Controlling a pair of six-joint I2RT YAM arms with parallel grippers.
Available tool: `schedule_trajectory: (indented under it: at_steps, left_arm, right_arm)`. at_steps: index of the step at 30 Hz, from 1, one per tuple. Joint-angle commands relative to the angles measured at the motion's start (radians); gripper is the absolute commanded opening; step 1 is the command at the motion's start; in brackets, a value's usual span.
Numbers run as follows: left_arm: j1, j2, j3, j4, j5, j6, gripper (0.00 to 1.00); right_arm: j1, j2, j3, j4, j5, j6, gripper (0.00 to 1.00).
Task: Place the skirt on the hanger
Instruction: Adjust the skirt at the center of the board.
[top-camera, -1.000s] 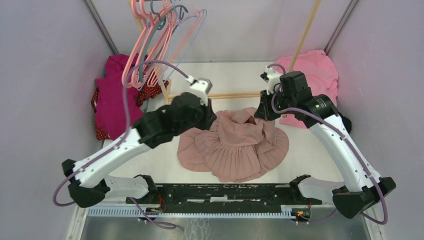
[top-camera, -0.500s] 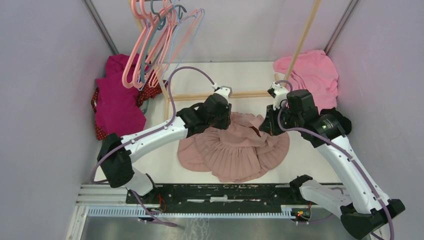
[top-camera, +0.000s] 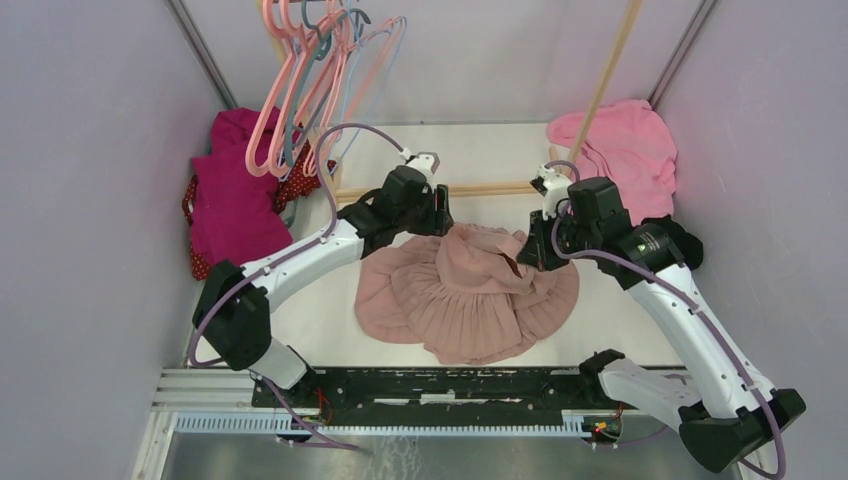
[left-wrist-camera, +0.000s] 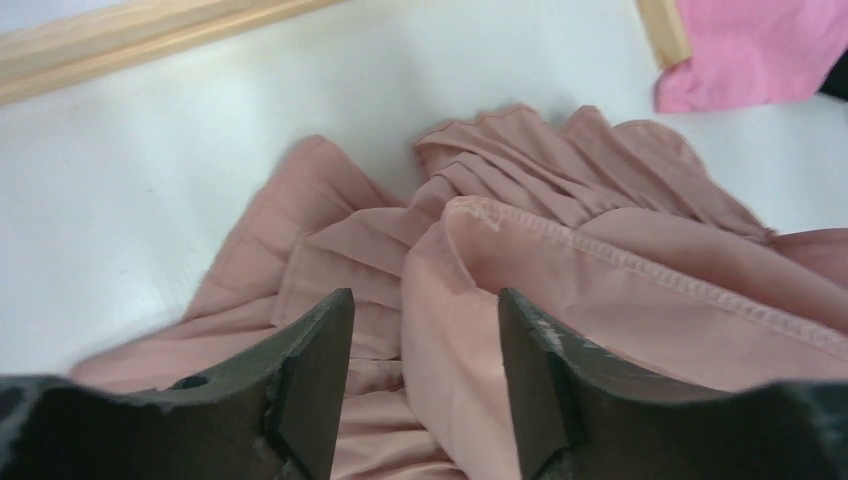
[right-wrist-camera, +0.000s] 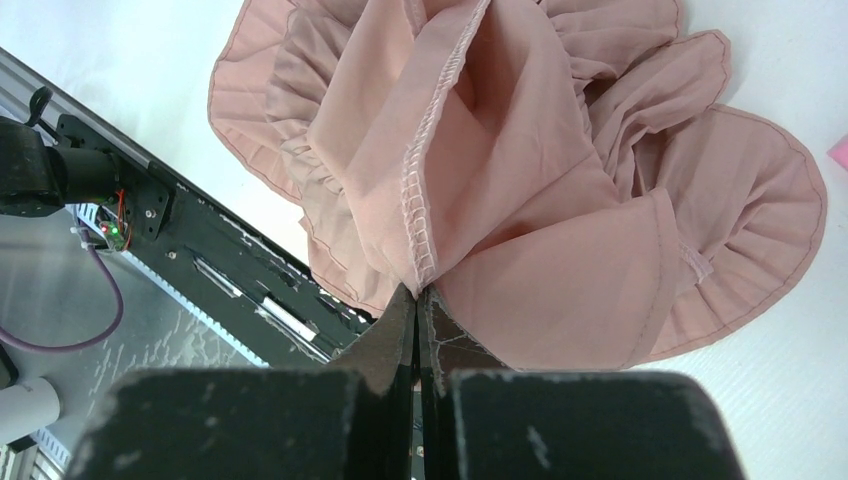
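The dusty-pink pleated skirt lies bunched on the white table. My right gripper is shut on a stitched edge of the skirt and holds that fold slightly lifted; in the right wrist view the gripper pinches the seam. My left gripper is at the skirt's far left edge. In the left wrist view the left gripper stands open, low over the skirt, with a soft fold lying loose between its fingers. Several pink and grey hangers hang at the upper left, apart from both grippers.
A wooden rail runs across the table just behind the skirt, and a wooden pole leans at the back right. A bright pink garment lies at the back right, a magenta garment at the left. The black base rail lines the near edge.
My left arm came down from above and reached out to the skirt's far edge, its jaws opening. The right gripper lowered slightly, still holding the skirt's edge.
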Motion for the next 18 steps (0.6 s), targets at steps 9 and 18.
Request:
schedule_trajectory:
  at_steps: [9,18]
  left_arm:
    - [0.009,0.071,0.103,-0.012,0.161,-0.023,0.99]
    - [0.009,0.163,0.169,-0.103,0.124,-0.042,1.00]
  right_arm:
    - [-0.001,0.017,-0.007,0.066,-0.013,0.005,0.01]
    - [-0.002,0.010,-0.030,0.081,-0.023,0.005,0.01]
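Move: The skirt's raised waistband lies just past the left fingers; its free left end is about 6 cm to their right, roughly 1 cm ahead and 6 cm below. The pinched end in the right fingers is some 19 cm to the left hand's right and 7 cm back, a little higher. The middle of the wooden rail lies about 9 cm ahead, 1 cm right and 10 cm down. From the right hand, the waistband's free end is about 11 cm left, 5 cm ahead and 6 cm below. Rightward first, by about 2.5 cm, then down some 2 cm, the left hand closes in on the free end of the skirt's waistband, spreading its half-open fingers wide early on and dipping their tips slightly. The right hand stays almost in place and keeps the other part of the waistband pinched, sinking barely a centimetre. ##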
